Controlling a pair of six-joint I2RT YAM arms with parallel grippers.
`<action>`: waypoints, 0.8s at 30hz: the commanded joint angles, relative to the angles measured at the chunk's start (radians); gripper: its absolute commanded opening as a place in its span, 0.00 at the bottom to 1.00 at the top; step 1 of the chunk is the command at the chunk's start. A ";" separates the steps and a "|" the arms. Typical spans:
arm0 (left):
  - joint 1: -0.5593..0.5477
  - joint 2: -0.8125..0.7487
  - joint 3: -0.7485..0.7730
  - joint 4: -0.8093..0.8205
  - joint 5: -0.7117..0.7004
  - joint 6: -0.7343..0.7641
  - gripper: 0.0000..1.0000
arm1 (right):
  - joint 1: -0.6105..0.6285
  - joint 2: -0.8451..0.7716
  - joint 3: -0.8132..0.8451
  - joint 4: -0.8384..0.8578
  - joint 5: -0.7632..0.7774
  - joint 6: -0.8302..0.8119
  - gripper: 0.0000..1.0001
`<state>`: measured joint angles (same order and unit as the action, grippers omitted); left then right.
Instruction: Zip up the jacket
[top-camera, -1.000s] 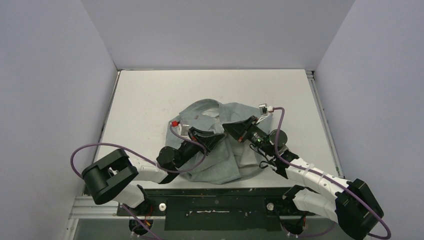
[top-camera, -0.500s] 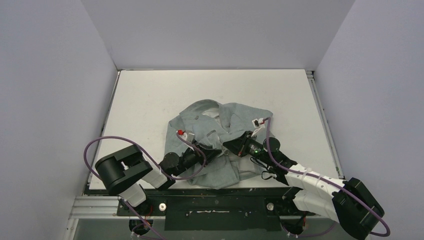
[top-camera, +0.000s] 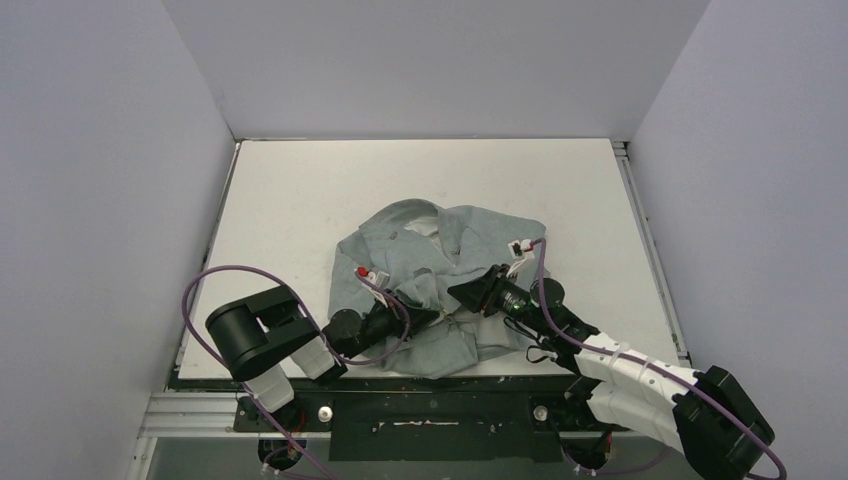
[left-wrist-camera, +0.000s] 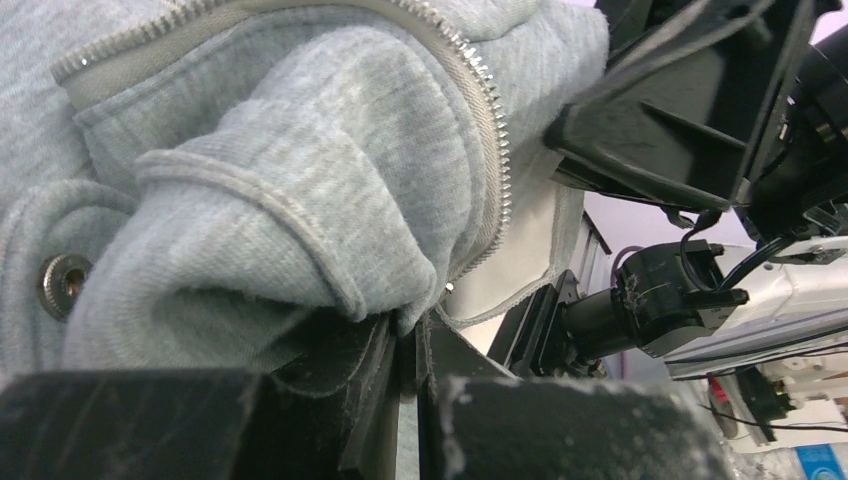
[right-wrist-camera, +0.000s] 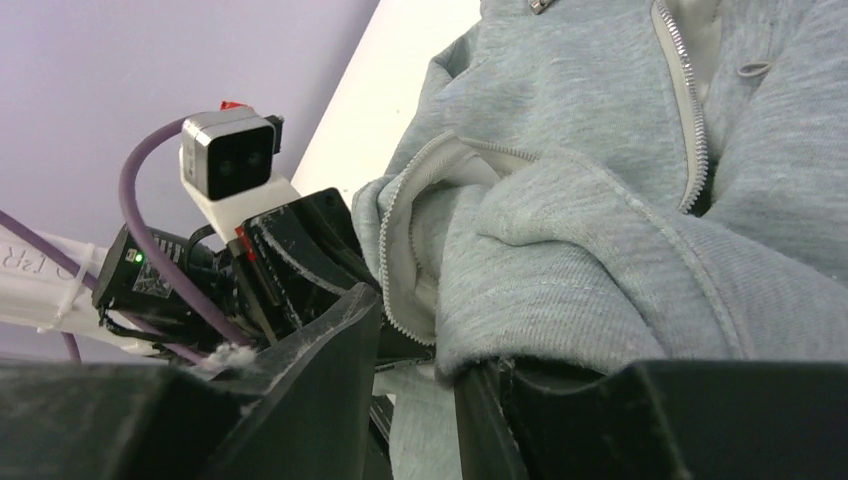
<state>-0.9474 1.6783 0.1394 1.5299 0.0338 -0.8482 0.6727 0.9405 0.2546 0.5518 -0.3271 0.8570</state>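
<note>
The grey jacket (top-camera: 440, 240) lies crumpled in the near middle of the table. My left gripper (top-camera: 430, 315) is low at its near edge, shut on a folded fabric edge of the jacket (left-wrist-camera: 300, 180); its jaws (left-wrist-camera: 410, 340) pinch the cloth just below the pale zipper teeth (left-wrist-camera: 495, 150). My right gripper (top-camera: 462, 293) faces it from the right, almost touching. In the right wrist view its jaws (right-wrist-camera: 415, 370) stand apart, and a roll of jacket (right-wrist-camera: 600, 200) rests over the right finger. A zipper edge (right-wrist-camera: 395, 270) hangs just beyond the gap.
The white table (top-camera: 300, 200) is walled by pale panels at the back and both sides. The jacket's hem hangs close to the table's near edge by the black base rail (top-camera: 430, 410). The left wrist camera (right-wrist-camera: 228, 150) sits right in front of my right gripper.
Both grippers have moved down toward the table, dragging the jacket's front with them. The right gripper's jaws have come apart; the left stays shut on the cloth.
</note>
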 joint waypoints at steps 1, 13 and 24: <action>0.002 0.028 -0.004 0.229 0.000 -0.057 0.00 | -0.010 -0.105 0.067 -0.122 -0.010 -0.069 0.34; 0.016 0.047 -0.006 0.185 0.003 -0.287 0.00 | -0.007 -0.331 0.244 -0.542 0.070 -0.452 0.41; 0.018 0.015 0.026 0.008 0.065 -0.468 0.00 | 0.089 0.001 0.533 -0.827 -0.102 -1.453 0.60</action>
<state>-0.9340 1.7115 0.1459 1.5249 0.0608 -1.2209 0.7105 0.8326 0.6643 -0.0669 -0.3729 -0.1059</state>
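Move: The jacket's zip end at the left fingertips lies about 2 cm back, 3 cm left and 6 cm below the right hand; from the left hand it is level in reach and height, some 1 cm to its right. The fold of jacket cloth beside the right fingers is roughly 1 cm ahead, 2 cm left and 2 cm below the right hand. The collar opening lies about 15 cm ahead, 6 cm left and 13 cm below that hand. Raise the right gripper about 7 cm clear of the jacket fold, easing it right and a little back at first, then bringing it back left and forward near the end. Open its fingers further as it goes and roll it some 55 degrees about its pointing line, counter-clockwise seen from behind the hand. Keep the left gripper shut on the jacket, nearly in place, rolling it about 20 degrees the same way. ##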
